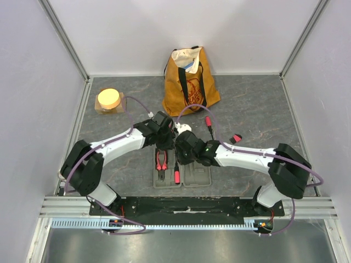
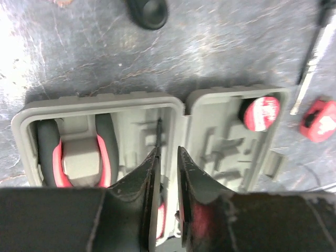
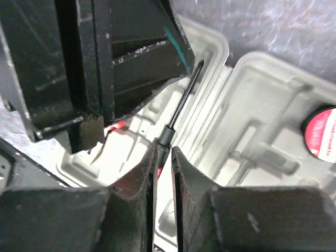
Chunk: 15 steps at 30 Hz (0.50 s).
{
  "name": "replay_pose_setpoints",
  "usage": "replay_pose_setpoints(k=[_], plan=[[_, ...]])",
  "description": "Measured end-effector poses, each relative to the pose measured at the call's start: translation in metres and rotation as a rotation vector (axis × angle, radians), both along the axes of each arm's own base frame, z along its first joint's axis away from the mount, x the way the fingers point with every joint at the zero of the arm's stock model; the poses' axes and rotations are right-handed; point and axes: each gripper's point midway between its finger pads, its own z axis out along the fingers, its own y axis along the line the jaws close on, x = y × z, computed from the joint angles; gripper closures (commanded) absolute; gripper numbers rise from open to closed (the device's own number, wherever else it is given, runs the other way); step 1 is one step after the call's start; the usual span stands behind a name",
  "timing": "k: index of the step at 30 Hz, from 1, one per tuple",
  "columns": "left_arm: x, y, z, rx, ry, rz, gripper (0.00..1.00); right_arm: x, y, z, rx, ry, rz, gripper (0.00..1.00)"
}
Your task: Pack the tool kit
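The grey tool kit case (image 1: pixel 196 176) lies open near the table's front edge. Red-and-black pliers (image 2: pixel 79 157) sit in its left half, and a round red tape measure (image 2: pixel 261 113) sits in its right half. A red-handled screwdriver (image 1: pixel 176 175) lies along the hinge side of the left half, its black shaft (image 3: pixel 184 97) pointing away. My left gripper (image 2: pixel 168 149) hovers over the screwdriver's shaft, jaws slightly apart. My right gripper (image 3: pixel 164 149) is open by a narrow gap at the screwdriver's collar, close beside the left gripper (image 3: pixel 105 68).
A second screwdriver (image 1: pixel 208 123) and a small red tool (image 1: pixel 236 138) lie on the table behind the case. The mustard tote bag (image 1: pixel 189 79) stands at the back centre, and a yellow-topped block (image 1: pixel 108 99) sits at the back left.
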Motion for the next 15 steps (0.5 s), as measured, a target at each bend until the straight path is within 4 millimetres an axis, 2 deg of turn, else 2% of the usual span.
replay_pose_setpoints(k=[5,8,15], plan=[[0.017,-0.003,0.052,-0.051,-0.122,0.026,0.67,0.016,0.002,0.047,0.068,-0.104,-0.047,0.69],[0.024,0.003,0.074,-0.075,-0.18,0.05,0.59,0.024,-0.003,0.063,0.078,-0.143,-0.083,0.63],[0.045,0.05,0.112,-0.066,-0.313,0.144,0.37,0.061,-0.029,0.075,0.044,-0.169,-0.197,0.48]])
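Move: The red knife lies about 8 cm ahead of my left hand and 3 cm to its left, some 4 cm below. From the same hand, the packed screwdriver is about 8 cm back and straight in line, and the pliers 8 cm back and 6 cm left. The loose screwdriver lies around 12 cm ahead of my right hand and 11 cm to its right, with the red roll 3 cm ahead and 7 cm right; both are about 4 cm lower. I lift both hands clear of the packed screwdriver, already released, and spread the fingers to about half open. My left hand climbs some 11 cm, easing forward and then swinging left over the table beyond the case, its fingers tipping up and outward; my right rises about 7 cm, levelling off as it reaches forward and then right across the lid, turning slightly clockwise. ##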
